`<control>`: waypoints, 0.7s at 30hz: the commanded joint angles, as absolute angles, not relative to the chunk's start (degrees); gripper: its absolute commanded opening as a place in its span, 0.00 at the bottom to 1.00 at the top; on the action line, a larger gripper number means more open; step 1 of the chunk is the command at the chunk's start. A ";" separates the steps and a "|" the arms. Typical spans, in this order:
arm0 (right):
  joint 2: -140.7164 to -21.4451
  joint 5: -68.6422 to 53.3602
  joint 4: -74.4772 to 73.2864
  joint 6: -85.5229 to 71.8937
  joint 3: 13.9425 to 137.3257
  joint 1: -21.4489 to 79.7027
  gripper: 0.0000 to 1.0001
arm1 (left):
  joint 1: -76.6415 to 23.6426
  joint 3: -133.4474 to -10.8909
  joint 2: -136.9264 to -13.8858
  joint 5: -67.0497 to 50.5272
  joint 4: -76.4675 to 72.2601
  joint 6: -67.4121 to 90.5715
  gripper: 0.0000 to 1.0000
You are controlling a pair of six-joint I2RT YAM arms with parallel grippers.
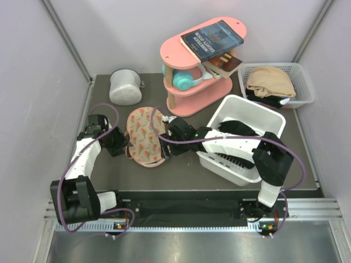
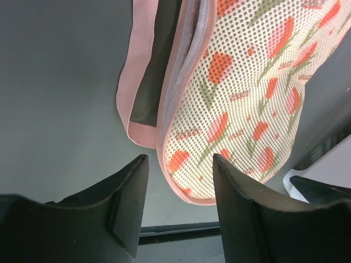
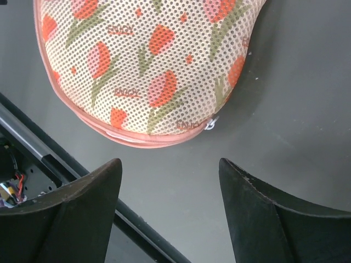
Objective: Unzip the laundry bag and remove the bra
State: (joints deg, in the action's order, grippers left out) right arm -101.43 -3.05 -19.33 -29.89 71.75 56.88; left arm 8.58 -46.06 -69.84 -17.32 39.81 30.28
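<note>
The laundry bag [image 1: 143,136] lies flat on the dark table, beige-pink mesh with red and green flowers. My left gripper [image 1: 124,147] is open at its left edge. In the left wrist view the bag's [image 2: 247,98] near end lies just beyond my gripper [image 2: 180,159], with a pink strap loop [image 2: 137,71] beside it. My right gripper [image 1: 164,146] is open at the bag's right edge. In the right wrist view the bag [image 3: 148,60] and its small metal zipper pull [image 3: 211,125] lie just ahead of the open gripper [image 3: 169,163], not touched. No bra shows.
A white-grey cylindrical container [image 1: 125,86] stands behind the bag. A pink shelf [image 1: 200,66] holds books and teal headphones. A white slotted bin [image 1: 241,137] sits under my right arm. A white basket [image 1: 303,82] of clothes is at the back right.
</note>
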 commanded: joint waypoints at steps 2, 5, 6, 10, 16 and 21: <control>-106.51 -3.16 -17.93 -32.69 77.33 57.13 0.72 | 8.96 -44.83 -72.24 -18.54 34.72 29.88 0.52; -109.24 -4.74 -17.05 -33.31 79.71 56.87 0.72 | 8.96 -44.21 -73.82 -19.07 32.71 30.06 0.52; -110.03 -5.44 -17.05 -33.40 80.41 56.87 0.72 | 8.96 -44.03 -74.35 -19.51 32.35 30.06 0.51; -112.85 -7.11 -17.58 -33.66 83.14 56.87 0.73 | 8.96 -43.33 -75.85 -21.44 29.27 30.50 0.43; -113.64 -10.37 -15.21 -34.72 82.62 57.30 0.73 | 8.88 -43.86 -76.47 -21.97 28.91 29.10 0.10; -112.94 -11.86 -14.59 -34.80 81.92 57.74 0.73 | 8.88 -45.35 -72.08 -18.99 31.81 26.29 0.00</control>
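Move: The laundry bag's open left rim lies about 2 cm ahead of the left hand, 1 cm to its right and 3 cm below; the bag's middle is roughly 7 cm ahead and 9 cm right, the pink strap some 5 cm ahead and 2 cm left. From the right hand, the bag's near right rim is level and about 4 cm left, 4 cm below, with the zipper pull 1 cm ahead and 2 cm left, and the white basket's middle some 8 cm ahead and 32 cm right. The laundry bag's open left rim is pinched by the left hand, which sinks about 2.5 cm, eases a little forward, and closes its half-open fingers nearly shut on the upper layer's edge. Meanwhile the right hand, fingers kept wide open, goes some 4 cm left and 3 cm down onto the bag's near right corner, tipping its fingers slightly back towards the base. ##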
